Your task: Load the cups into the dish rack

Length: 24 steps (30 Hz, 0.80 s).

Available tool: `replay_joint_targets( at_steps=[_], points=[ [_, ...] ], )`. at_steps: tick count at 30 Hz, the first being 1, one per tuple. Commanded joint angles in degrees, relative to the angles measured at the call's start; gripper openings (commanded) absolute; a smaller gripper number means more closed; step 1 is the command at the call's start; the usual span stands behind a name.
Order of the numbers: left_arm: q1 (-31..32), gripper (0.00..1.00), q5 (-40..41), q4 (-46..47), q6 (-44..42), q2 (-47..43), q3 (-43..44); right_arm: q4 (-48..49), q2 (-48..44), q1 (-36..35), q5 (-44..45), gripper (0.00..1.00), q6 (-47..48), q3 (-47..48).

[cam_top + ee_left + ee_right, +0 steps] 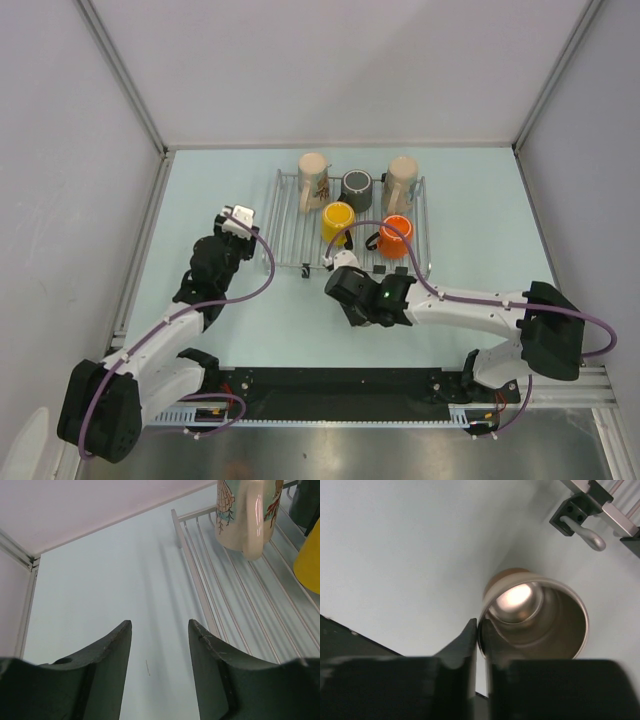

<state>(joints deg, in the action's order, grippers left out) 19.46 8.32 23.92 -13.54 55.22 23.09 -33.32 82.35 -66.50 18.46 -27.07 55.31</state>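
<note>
Five cups stand in the wire dish rack (pixel 285 225): a patterned cream one (pixel 314 180), a dark one (pixel 357 185), a plain cream one (pixel 400 180), a yellow one (pixel 338 221) and an orange one (pixel 396 236). A shiny steel cup (pixel 555 625) stands upright on the table just short of the rack, its mouth facing the right wrist camera. My right gripper (pixel 481 627) is shut on its rim, one finger inside and one outside. In the top view the right gripper (pixel 340 266) hides this cup. My left gripper (pixel 160 630) hangs open over bare table left of the rack (pixel 235 595), holding nothing.
A black foot clip of the rack (pixel 575 515) with a silver wire end sits beyond the steel cup. Grey walls close the table at left, back and right. The patterned cream cup (pixel 240 510) stands near the rack's left rail.
</note>
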Motion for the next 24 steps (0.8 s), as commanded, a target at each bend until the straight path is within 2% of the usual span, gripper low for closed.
replay_joint_targets(
  at_steps=[1, 5, 6, 7, 10, 13, 17, 18, 20, 21, 24],
  points=[
    [-0.57, 0.55, -0.84, 2.27, 0.27, -1.52, -0.33, 3.70, -0.08, 1.81, -0.88, 0.00, 0.00, -0.20],
    [-0.57, 0.57, -1.63, 0.43, 0.88, -1.96, 0.29, 5.37, -1.31, 2.52, -3.25, 0.00, 0.18, 0.15],
    [-0.57, 0.61, -1.98, -0.36, 1.06, -2.22, 0.64, 5.72, -1.92, 2.52, -4.12, 0.00, 0.09, 0.59],
    [-0.57, 0.70, -2.25, -1.24, 1.32, -2.57, 1.51, 6.16, -2.71, 2.52, -5.09, 0.00, 0.09, 1.55],
    [-0.74, 0.85, -4.18, -6.24, 2.99, -4.67, 3.88, 11.33, -9.81, 2.25, -10.97, 0.00, -0.70, 1.47],
    [-1.35, 0.88, -9.88, -12.04, 4.66, -7.92, 6.95, 16.61, -16.94, 2.43, -15.11, 0.00, -1.58, 0.77],
    [-2.85, 0.91, -22.96, -22.66, 7.73, -10.83, 12.76, 26.42, -24.50, 4.09, -19.76, 0.00, -2.72, -3.35],
    [-3.11, 0.93, -30.39, -24.26, 7.91, -11.10, 15.03, 29.08, -26.69, 5.66, -20.91, 0.00, -3.16, -4.84],
    [-3.82, 0.93, -38.95, -30.48, 8.97, -10.58, 17.33, 38.44, -28.46, 7.69, -26.26, 0.00, -5.53, -7.66],
    [-4.08, 0.93, -48.56, -32.25, 9.14, -10.05, 18.38, 41.03, -29.17, 9.70, -27.76, 0.00, -6.32, -10.11],
    [-4.52, 0.93, -61.45, -38.41, 8.36, -7.07, 22.25, 50.79, -29.26, 12.35, -33.12, 0.00, -9.66, -13.81]
  ],
)
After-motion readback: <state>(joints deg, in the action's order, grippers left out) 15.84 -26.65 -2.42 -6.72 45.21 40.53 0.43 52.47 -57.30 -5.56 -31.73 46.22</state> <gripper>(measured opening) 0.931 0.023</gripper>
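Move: The metal cup stands on the table with its near-left rim already between the right fingertips, its middle about 3 cm ahead of them, 3 cm to their right and 4 cm below. In the rack beyond, the yellow cup is some 18 cm ahead and 3 cm left, the orange cup about 15 cm ahead and 10 cm right, both a couple of centimetres lower. From the left hand the metal cup lies roughly 15 cm back, 23 cm right and 13 cm down. The right fingers close fully and pinch the metal cup's rim, then after a short pause lift steeply by about 21 cm, drifting a little left and rolling some 55 degrees so the hand's left side rises. Meanwhile the left hand opens wide and swings up, right and back towards the metal cup, turning clockwise. ##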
